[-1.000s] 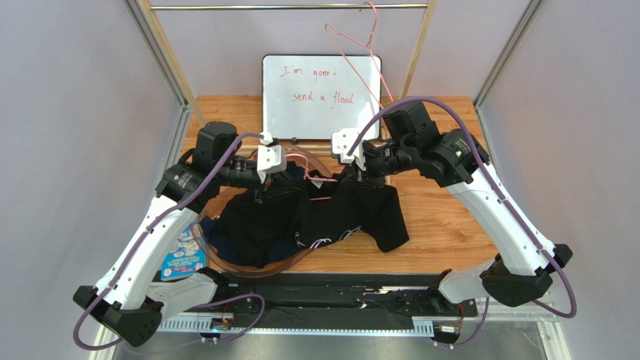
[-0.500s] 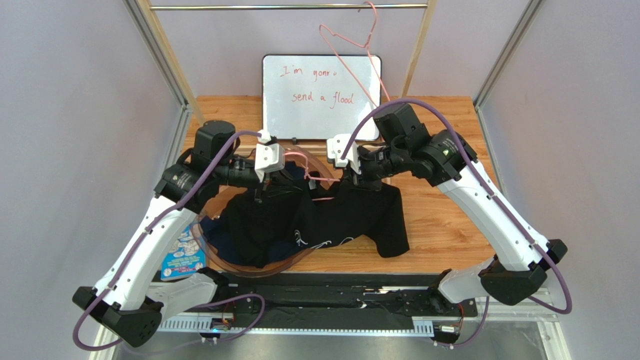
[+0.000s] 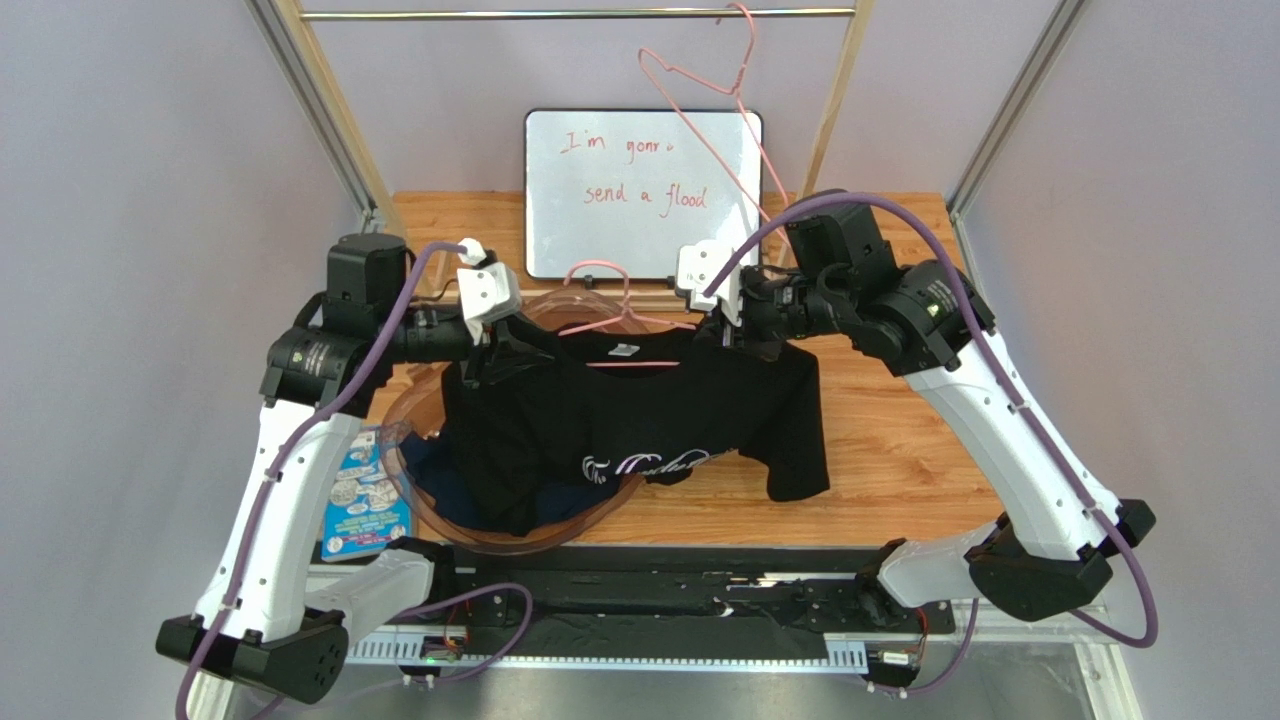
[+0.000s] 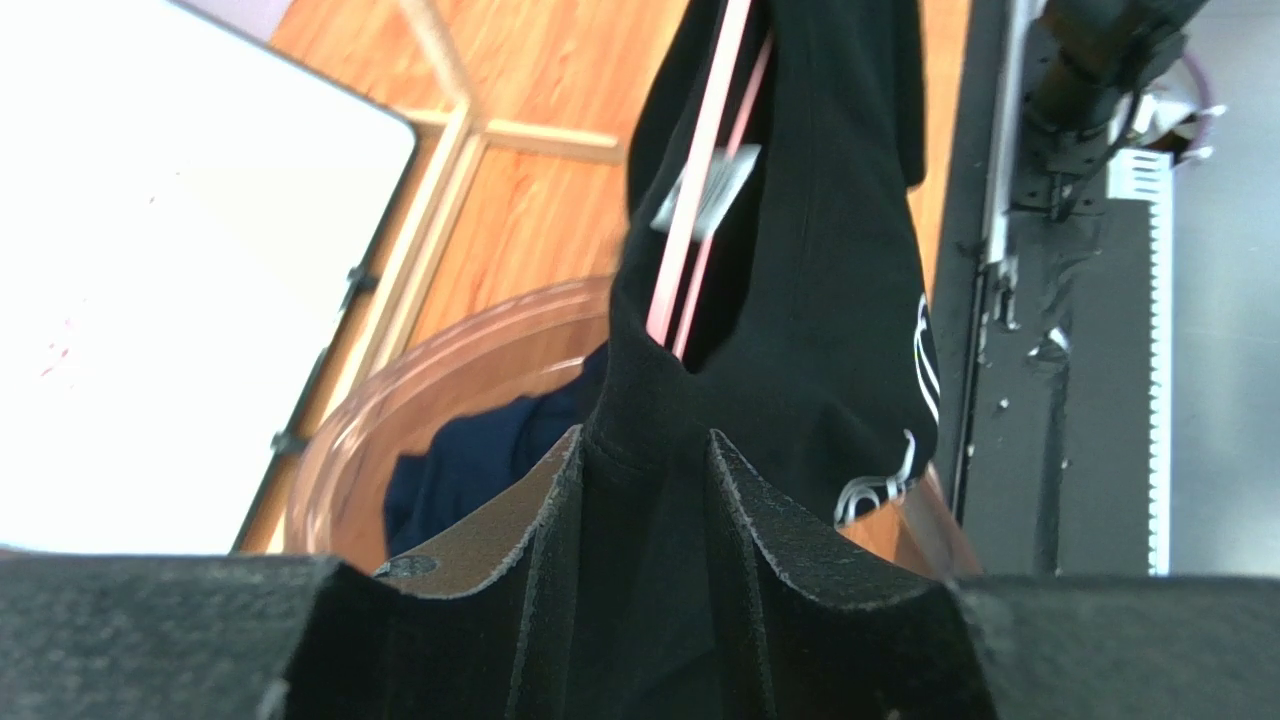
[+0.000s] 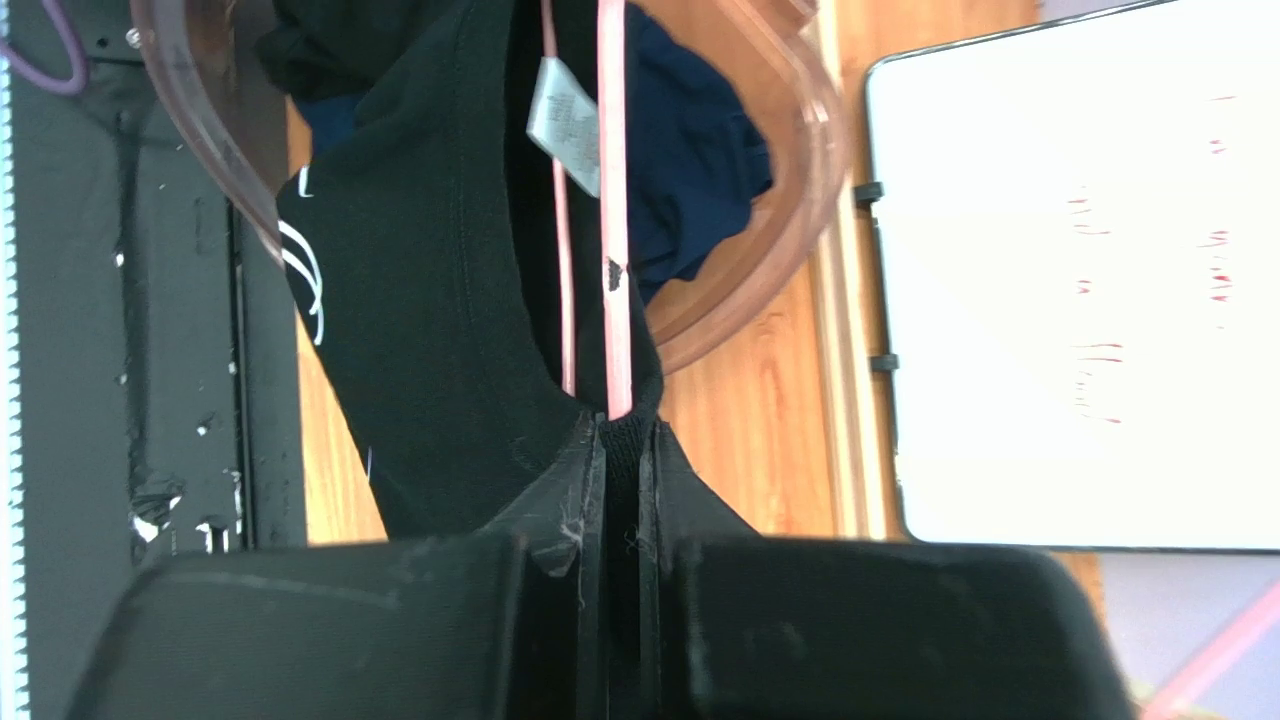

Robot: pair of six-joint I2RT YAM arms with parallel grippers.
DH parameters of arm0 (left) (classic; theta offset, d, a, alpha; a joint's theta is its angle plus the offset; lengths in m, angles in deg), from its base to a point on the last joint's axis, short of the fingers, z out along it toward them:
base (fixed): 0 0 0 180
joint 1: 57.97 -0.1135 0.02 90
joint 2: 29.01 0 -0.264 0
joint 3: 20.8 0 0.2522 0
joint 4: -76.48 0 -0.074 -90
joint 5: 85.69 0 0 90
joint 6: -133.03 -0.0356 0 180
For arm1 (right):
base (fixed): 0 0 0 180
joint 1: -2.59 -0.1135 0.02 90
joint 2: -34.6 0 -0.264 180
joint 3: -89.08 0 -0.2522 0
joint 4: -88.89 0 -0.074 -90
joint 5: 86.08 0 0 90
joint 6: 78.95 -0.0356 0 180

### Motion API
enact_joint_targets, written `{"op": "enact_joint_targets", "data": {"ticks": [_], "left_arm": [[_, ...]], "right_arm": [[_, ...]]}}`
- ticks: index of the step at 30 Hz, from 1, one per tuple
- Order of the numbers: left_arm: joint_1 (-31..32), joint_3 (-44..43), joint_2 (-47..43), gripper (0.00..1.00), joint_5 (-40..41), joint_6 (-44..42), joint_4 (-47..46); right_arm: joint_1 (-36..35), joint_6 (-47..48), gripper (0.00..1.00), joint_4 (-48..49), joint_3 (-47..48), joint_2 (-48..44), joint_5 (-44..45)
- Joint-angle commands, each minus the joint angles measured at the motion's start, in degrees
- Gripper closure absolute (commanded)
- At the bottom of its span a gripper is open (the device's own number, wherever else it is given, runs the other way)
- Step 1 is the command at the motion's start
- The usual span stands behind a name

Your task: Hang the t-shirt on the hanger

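The black t-shirt (image 3: 631,413) with script print hangs spread between my two grippers above the table. A pink wire hanger (image 3: 601,275) sits inside its neck, with the hook sticking up. My left gripper (image 3: 489,327) is letting go of the shirt's left shoulder. In the left wrist view its jaws (image 4: 643,443) stand partly apart, with black cloth (image 4: 812,270) filling the gap and the hanger wires (image 4: 694,195) running out of it. My right gripper (image 3: 736,323) is shut on the other shoulder. The right wrist view shows its jaws (image 5: 619,428) pinched on cloth (image 5: 436,270) where the hanger wire (image 5: 613,195) enters.
A clear pinkish tub (image 3: 451,518) under the shirt holds a dark navy garment (image 3: 436,480). A whiteboard (image 3: 643,188) leans at the back. Another pink hanger (image 3: 706,113) hangs from the top rail (image 3: 571,14). A printed leaflet (image 3: 361,503) lies left of the tub.
Both arms have lifted and drawn apart, the left one slightly to the left. The shirt now hangs stretched flat with its print showing. The left jaws have widened; the right jaws have closed tighter.
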Motion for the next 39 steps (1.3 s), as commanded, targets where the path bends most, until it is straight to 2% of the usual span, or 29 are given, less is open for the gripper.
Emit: {"op": "enact_joint_targets", "data": {"ticks": [1, 7, 11, 13, 18, 19, 24, 26, 30, 32, 34, 35, 39], "left_arm": [[-4.4, -2.0, -2.7, 0.6, -2.1, -7.4, 7.0], [-7.7, -3.0, -4.4, 0.59, -1.0, -8.6, 8.4], [-9.4, -7.6, -4.0, 0.48, -0.9, -1.9, 2.0], [-9.9, -9.0, -4.0, 0.41, -0.7, 5.2, -1.8], [-11.3, -6.5, -6.2, 0.23, 5.9, 27.3, -20.0], [-11.4, -5.6, -7.6, 0.21, 9.0, 29.7, -23.7], [-11.4, 1.4, -11.7, 0.12, 16.9, 39.5, -28.8], [-11.4, 5.9, -14.1, 0.03, 16.8, 39.3, -29.3], [-11.4, 14.2, -16.1, 0.01, 11.8, 33.4, -29.6], [-11.4, 17.5, -15.4, 0.01, 7.5, 27.0, -30.7], [-11.2, 20.3, -13.6, 0.01, 2.3, 24.0, -32.3], [-9.7, 21.0, -12.9, 0.01, 2.1, 19.0, -32.4], [-5.0, 24.1, -6.7, 0.01, 5.1, 9.7, -33.1]], "right_arm": [[0.2, -2.3, 1.0, 3.0, 4.5, -2.1, 0.9], [0.5, -4.9, 1.0, 3.7, 9.0, -0.7, 1.5], [1.2, -9.6, 1.0, 4.1, 15.3, 1.3, 3.0], [1.6, -11.6, 1.0, 5.0, 17.5, 2.2, 5.6], [1.9, -18.1, 1.0, 8.7, 21.3, 2.0, 11.0], [2.0, -18.8, 1.0, 9.4, 21.5, 1.6, 13.1], [2.3, -22.4, 1.0, 13.9, 23.4, 1.3, 20.2], [2.8, -24.6, 1.0, 16.6, 23.6, 0.6, 22.6], [2.9, -27.8, 1.0, 20.8, 23.3, -1.6, 22.8], [2.9, -29.0, 1.0, 22.7, 23.2, -2.3, 22.6], [2.9, -29.3, 1.0, 23.7, 23.6, -2.7, 23.1], [2.9, -29.4, 1.0, 24.5, 23.8, -2.8, 23.0], [2.9, -30.0, 1.0, 27.1, 23.3, -3.5, 21.6]]}}
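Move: The right gripper still holds the T-shirt and hanger at the shirt's right shoulder. From it, the rail's middle is about 24 cm ahead, 17 cm left and 27 cm up, and the empty hanger some 23 cm ahead, 1 cm left and 16 cm up. The basket is 26 cm left, 1 cm ahead and 29 cm below. From the part-open left gripper, the shirt's left shoulder is about 4 cm right, 1 cm ahead and 1 cm below. Keep the right fingers shut on shirt and hanger and raise them about 19 cm towards the rail, easing a little forward and right while the fingers tip up and swing clockwise, some 30 degrees each. Open the left gripper wide, back it left from the shoulder and up about 10 cm, then drop it below its starting height, drifting forward and slightly back right beside the hanging shirt. ##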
